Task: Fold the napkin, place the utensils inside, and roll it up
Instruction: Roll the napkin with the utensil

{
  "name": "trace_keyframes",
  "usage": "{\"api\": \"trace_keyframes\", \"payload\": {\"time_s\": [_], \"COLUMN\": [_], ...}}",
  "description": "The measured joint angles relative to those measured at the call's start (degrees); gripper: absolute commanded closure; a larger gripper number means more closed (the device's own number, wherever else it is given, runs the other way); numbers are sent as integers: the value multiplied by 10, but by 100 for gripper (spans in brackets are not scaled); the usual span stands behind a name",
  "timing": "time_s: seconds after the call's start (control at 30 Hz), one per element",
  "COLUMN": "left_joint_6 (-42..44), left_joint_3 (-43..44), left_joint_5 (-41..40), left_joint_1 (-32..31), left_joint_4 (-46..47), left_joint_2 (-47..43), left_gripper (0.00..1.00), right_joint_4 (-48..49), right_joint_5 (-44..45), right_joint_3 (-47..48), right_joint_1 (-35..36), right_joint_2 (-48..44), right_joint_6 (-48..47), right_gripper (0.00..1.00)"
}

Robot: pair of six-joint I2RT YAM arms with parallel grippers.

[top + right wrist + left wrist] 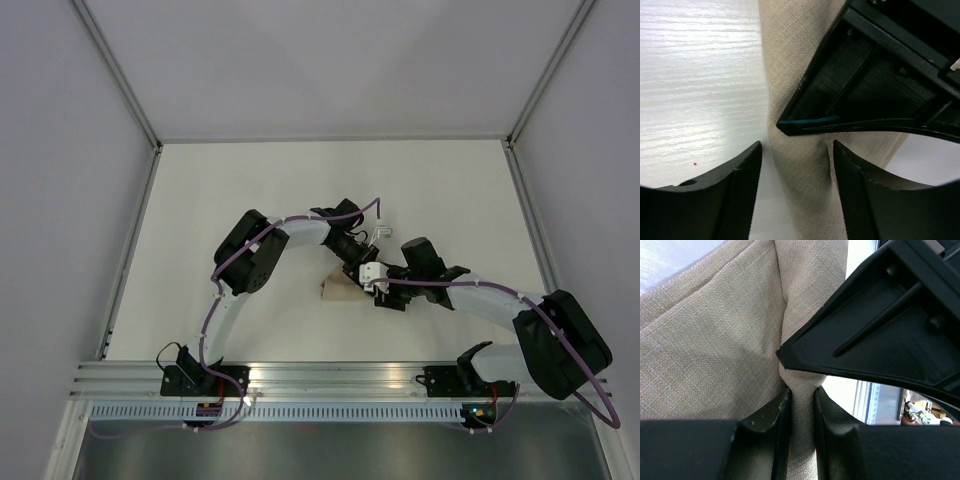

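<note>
The beige napkin (338,291) lies folded into a broad, layered piece at the middle of the table, mostly hidden under both grippers. My left gripper (358,272) is shut on a pinched ridge of the napkin (715,355), its jaws (801,395) close together with cloth between them. My right gripper (378,293) is open, its jaws (796,147) straddling the napkin fold (805,170) without squeezing it. Each wrist view shows the other gripper's black finger close above the cloth. The utensils are hidden; no stick-like piece shows in any view.
The white table (250,200) is bounded by grey enclosure walls with metal corner posts (135,110). An aluminium rail (330,375) carrying both arm bases runs along the near edge. The two arms meet over the table's middle.
</note>
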Motion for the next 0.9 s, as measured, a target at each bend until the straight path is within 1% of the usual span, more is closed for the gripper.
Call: {"api": "trace_keyframes", "payload": {"time_s": [0.03,0.1,0.13,0.17,0.2,0.23,0.33,0.43,0.67,0.7,0.73,0.9], "left_joint_6": [0,0,0,0,-1,-2,-9,-22,-65,-73,-82,-118], "left_joint_3": [0,0,-1,-4,-8,-14,-35,-60,-112,-119,-126,-156], "left_joint_5": [0,0,1,1,1,-1,-8,-18,-50,-54,-58,-83], "left_joint_1": [0,0,0,0,0,0,2,7,23,27,31,53], "left_joint_4": [0,0,1,4,8,14,36,63,119,127,135,184], "left_joint_2": [0,0,0,-2,-5,-8,-24,-43,-84,-89,-94,-123], "left_gripper": [88,83,80,72,69,67,63,60,57,55,50,51], "right_joint_4": [5,10,14,17,18,18,17,14,-18,-27,-37,-98], "right_joint_5": [0,4,6,9,9,9,6,0,-16,-20,-24,-51], "right_joint_3": [0,0,0,0,0,0,1,8,49,58,68,117], "right_joint_1": [0,0,0,0,0,0,3,4,2,-1,-3,-19], "right_joint_2": [3,7,10,12,13,14,16,25,64,72,80,120], "right_joint_6": [0,1,2,2,2,2,-1,-5,-25,-29,-33,-53], "right_gripper": [46,55,63,66,69,75,84,89,92,92,93,95]}}
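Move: The napkin's rolled near edge runs left to right between the right hand's open fingers, its nearest stretch at their middle and about 1 cm lower. From the left hand, still pinching the roll, that stretch lies some 3 cm right and about 1 cm down. The roll's left end is roughly 12 cm left of the left hand and 1 cm back. The loose flap lies about 4 cm ahead of the right hand, on the table. The right fingers close on the roll and pinch it just to the right of the left hand's grip, then keep hold while that hand eases about 1.5 cm forward and 1 cm left, rolling its wrist slightly forward. Once the right hand grips, the left fingers open and come free of the roll, drawing away about 5 cm forward and left with a small rise and a 15-degree counter-clockwise turn. ##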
